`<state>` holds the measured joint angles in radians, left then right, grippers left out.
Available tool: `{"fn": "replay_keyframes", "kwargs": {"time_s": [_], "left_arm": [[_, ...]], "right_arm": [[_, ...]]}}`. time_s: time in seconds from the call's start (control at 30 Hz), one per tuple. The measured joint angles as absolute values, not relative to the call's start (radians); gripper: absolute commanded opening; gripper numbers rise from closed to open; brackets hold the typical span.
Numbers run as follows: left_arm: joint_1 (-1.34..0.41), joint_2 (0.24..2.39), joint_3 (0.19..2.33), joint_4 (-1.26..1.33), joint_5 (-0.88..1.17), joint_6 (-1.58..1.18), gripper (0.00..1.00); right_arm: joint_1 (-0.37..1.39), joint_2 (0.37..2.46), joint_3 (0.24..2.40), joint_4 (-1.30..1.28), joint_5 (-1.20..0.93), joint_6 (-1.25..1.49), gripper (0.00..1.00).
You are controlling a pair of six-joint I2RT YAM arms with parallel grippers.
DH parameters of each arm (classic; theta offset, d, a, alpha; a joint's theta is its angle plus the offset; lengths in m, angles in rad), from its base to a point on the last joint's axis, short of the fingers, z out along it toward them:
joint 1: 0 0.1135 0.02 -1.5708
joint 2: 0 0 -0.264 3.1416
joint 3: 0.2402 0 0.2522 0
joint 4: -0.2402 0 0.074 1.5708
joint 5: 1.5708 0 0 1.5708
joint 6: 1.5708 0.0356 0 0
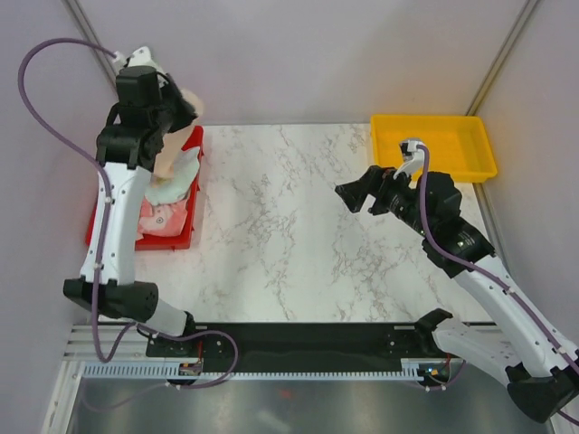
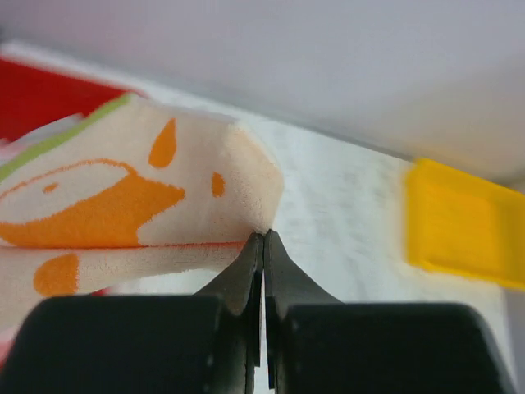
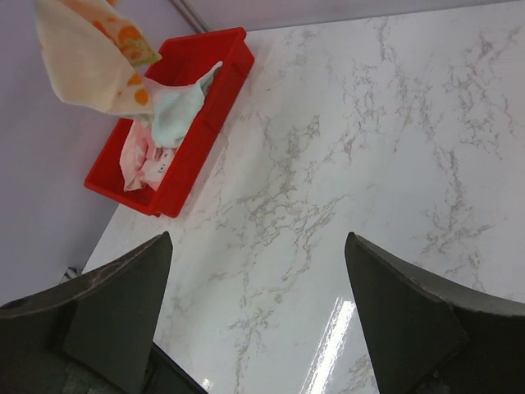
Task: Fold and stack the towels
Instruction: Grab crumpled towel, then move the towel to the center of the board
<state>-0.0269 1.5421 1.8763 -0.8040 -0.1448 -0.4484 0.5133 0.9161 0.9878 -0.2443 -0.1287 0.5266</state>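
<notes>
My left gripper (image 2: 264,236) is shut on the edge of a cream towel with orange prints (image 2: 123,189), lifted above the red tray (image 1: 184,237). In the top view the left gripper (image 1: 185,113) sits over the tray's far end and the cream towel (image 1: 172,155) hangs down from it. In the tray lie a mint green towel (image 3: 176,111) and a pink towel (image 3: 143,160), partly under the hanging one. My right gripper (image 3: 258,238) stands open above bare marble, well to the right of the tray, with nothing between its fingers.
A yellow tray (image 1: 432,145) stands at the back right corner of the marble table (image 1: 289,226), behind the right arm. The red tray sits at the table's left edge. Grey walls close in at the back and on both sides.
</notes>
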Motion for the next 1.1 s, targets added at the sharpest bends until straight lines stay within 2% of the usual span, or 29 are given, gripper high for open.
{"fn": "replay_keyframes", "kwargs": {"time_s": [0.1, 0.2, 0.3, 0.4, 0.5, 0.6, 0.63, 0.67, 0.73, 0.77, 0.8, 0.83, 0.97, 1.1], "left_arm": [[-0.224, 1.445, 1.955, -0.763, 0.000, -0.452, 0.02], [-0.334, 1.320, 1.862, -0.700, 0.124, -0.476, 0.02], [-0.415, 1.192, 1.607, -0.626, 0.187, -0.497, 0.02], [-0.470, 1.169, 1.320, -0.562, 0.218, -0.527, 0.02], [-0.502, 1.258, 1.066, -0.520, 0.216, -0.563, 0.02], [-0.506, 1.347, 0.904, -0.524, 0.204, -0.586, 0.02], [-0.506, 1.365, 0.873, -0.529, 0.199, -0.591, 0.04], [-0.506, 1.383, 0.856, -0.530, 0.192, -0.593, 0.24], [-0.506, 1.402, 0.850, -0.527, 0.178, -0.598, 0.45], [-0.506, 1.405, 0.852, -0.526, 0.165, -0.599, 0.61], [-0.507, 1.405, 0.857, -0.529, 0.148, -0.595, 0.66], [-0.510, 1.404, 0.871, -0.536, 0.123, -0.593, 0.66], [-0.557, 1.404, 0.981, -0.554, 0.058, -0.587, 0.66], [-0.718, 1.406, 1.118, -0.523, 0.027, -0.584, 0.66]], "right_arm": [[0.513, 0.912, 1.027, -0.287, -0.056, 0.523, 0.95], [0.513, 0.897, 1.078, -0.324, 0.011, 0.516, 0.94], [0.513, 0.865, 1.091, -0.345, 0.042, 0.509, 0.94], [0.513, 0.825, 1.055, -0.364, 0.071, 0.511, 0.93], [0.513, 0.795, 0.966, -0.382, 0.101, 0.523, 0.91], [0.513, 0.816, 0.882, -0.397, 0.130, 0.538, 0.89], [0.513, 0.834, 0.861, -0.405, 0.139, 0.542, 0.89], [0.513, 0.863, 0.844, -0.409, 0.146, 0.543, 0.88], [0.513, 0.929, 0.828, -0.418, 0.161, 0.542, 0.87], [0.513, 0.963, 0.828, -0.417, 0.165, 0.536, 0.85], [0.513, 0.996, 0.828, -0.406, 0.167, 0.529, 0.83], [0.513, 1.025, 0.828, -0.395, 0.168, 0.526, 0.77], [0.509, 1.186, 0.849, -0.359, 0.168, 0.532, 0.68], [0.491, 1.319, 0.857, -0.311, 0.137, 0.555, 0.56]]}}
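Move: The left hand already holds the orange-patterned towel high over the red bin; the bare marble it is taken to lies about 18 cm back, 31 cm right and 35 cm below. The red bin's middle is some 10 cm left, about level ahead, 30 cm below, with the teal towel 3 cm left and the pink towel 7 cm back, 6 cm left. From the right hand, that marble lies 13 cm left, 2 cm back, 31 cm below. Left swings up and back-right, plunges 40 cm, releases the towel, rises rightward; right sinks 20 cm, partly closing. ##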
